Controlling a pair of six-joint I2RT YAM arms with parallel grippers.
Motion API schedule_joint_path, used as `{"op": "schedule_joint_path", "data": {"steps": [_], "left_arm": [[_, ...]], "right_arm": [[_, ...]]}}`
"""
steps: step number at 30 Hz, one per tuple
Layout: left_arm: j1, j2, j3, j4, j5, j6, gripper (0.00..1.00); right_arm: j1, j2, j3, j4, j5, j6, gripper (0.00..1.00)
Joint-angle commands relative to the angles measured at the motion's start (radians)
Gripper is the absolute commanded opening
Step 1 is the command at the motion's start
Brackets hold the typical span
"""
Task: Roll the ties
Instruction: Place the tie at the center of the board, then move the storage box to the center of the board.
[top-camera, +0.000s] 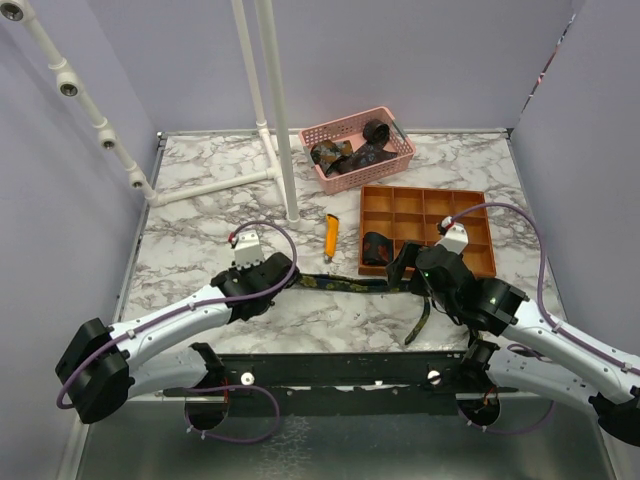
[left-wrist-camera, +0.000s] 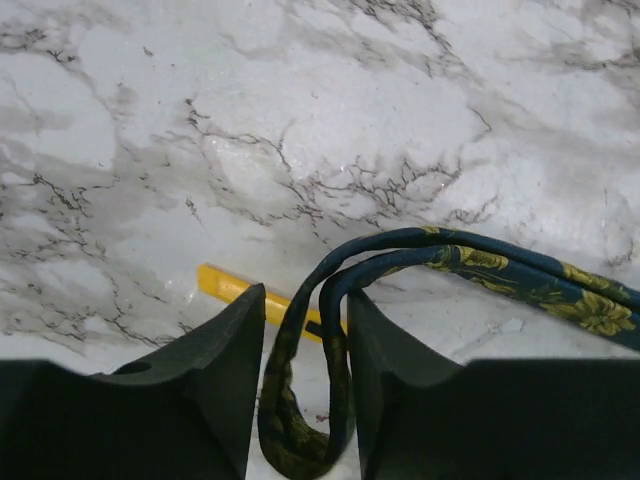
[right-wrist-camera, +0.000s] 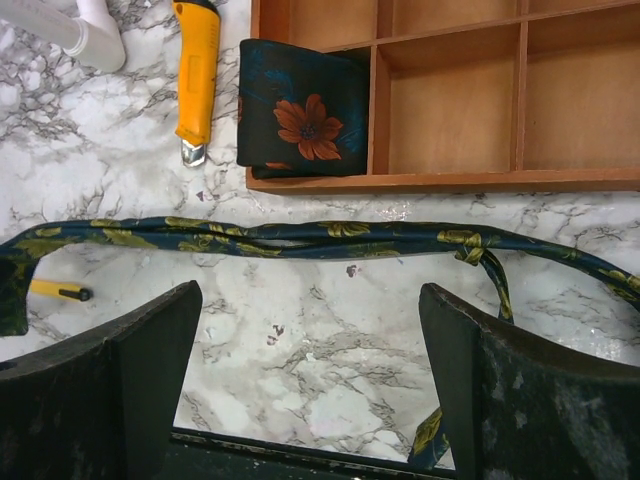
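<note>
A dark blue tie (top-camera: 340, 284) with yellow-green flowers lies stretched across the marble table between both arms; its right end bends toward the near edge. My left gripper (top-camera: 290, 275) has its jaws drawn narrow around the folded-over left end, and the loop of the tie (left-wrist-camera: 470, 258) sits between its fingers (left-wrist-camera: 305, 300). My right gripper (top-camera: 415, 272) hovers open over bare marble (right-wrist-camera: 310, 300), the tie (right-wrist-camera: 300, 238) lying just beyond its fingertips. A rolled tie (right-wrist-camera: 300, 122) with an orange flower sits in the near-left compartment of the orange tray (right-wrist-camera: 450, 180).
A pink basket (top-camera: 365, 178) at the back holds more ties (top-camera: 350, 155). An orange-yellow utility knife (top-camera: 331, 235) lies left of the orange tray (top-camera: 430, 228). A small yellow stick (left-wrist-camera: 225, 284) lies beside my left fingers. A white pipe frame (top-camera: 280, 120) stands at the back left.
</note>
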Motion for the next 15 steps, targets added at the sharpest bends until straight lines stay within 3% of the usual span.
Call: {"op": "schedule_joint_path", "data": {"steps": [1,3,8,15], "left_arm": [[0.071,0.044,0.034,0.017,0.006,0.057,0.54],[0.077,0.054,0.066,0.012,0.003,0.084,0.72],[0.077,-0.012,0.144,-0.033,0.04,0.135,0.98],[0.077,-0.213,0.146,-0.022,0.182,0.189,0.99]], "right_arm": [[0.0,0.005,0.017,-0.026,0.041,0.01,0.94],[-0.002,0.003,0.019,-0.036,0.047,0.012,0.94],[-0.034,0.018,0.035,-0.067,0.06,-0.006,0.94],[-0.416,0.14,0.051,0.078,-0.232,-0.195,0.91]]}}
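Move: The left hand's slightly parted fingers still have the tie's looped left end between them, about 5 cm above the table; the small yellow cutter lies about 4 cm back from that hand, 2 cm to its left and 5 cm below. The open right hand is about 13 cm above the tie's long strip. From it, the wooden tray's middle is 13 cm ahead and 9 cm right, the folded dark tie 8 cm ahead and 4 cm left. The left hand lets go of the tie's looped end, its fingers spreading from barely parted to fully open as it eases about 2 cm forward, then it lifts clear, about 7 cm up and drifting slightly right. Late on, the right hand, still wide open, swings right and forward some 5 cm towards the tray, turning about 10 degrees clockwise. ##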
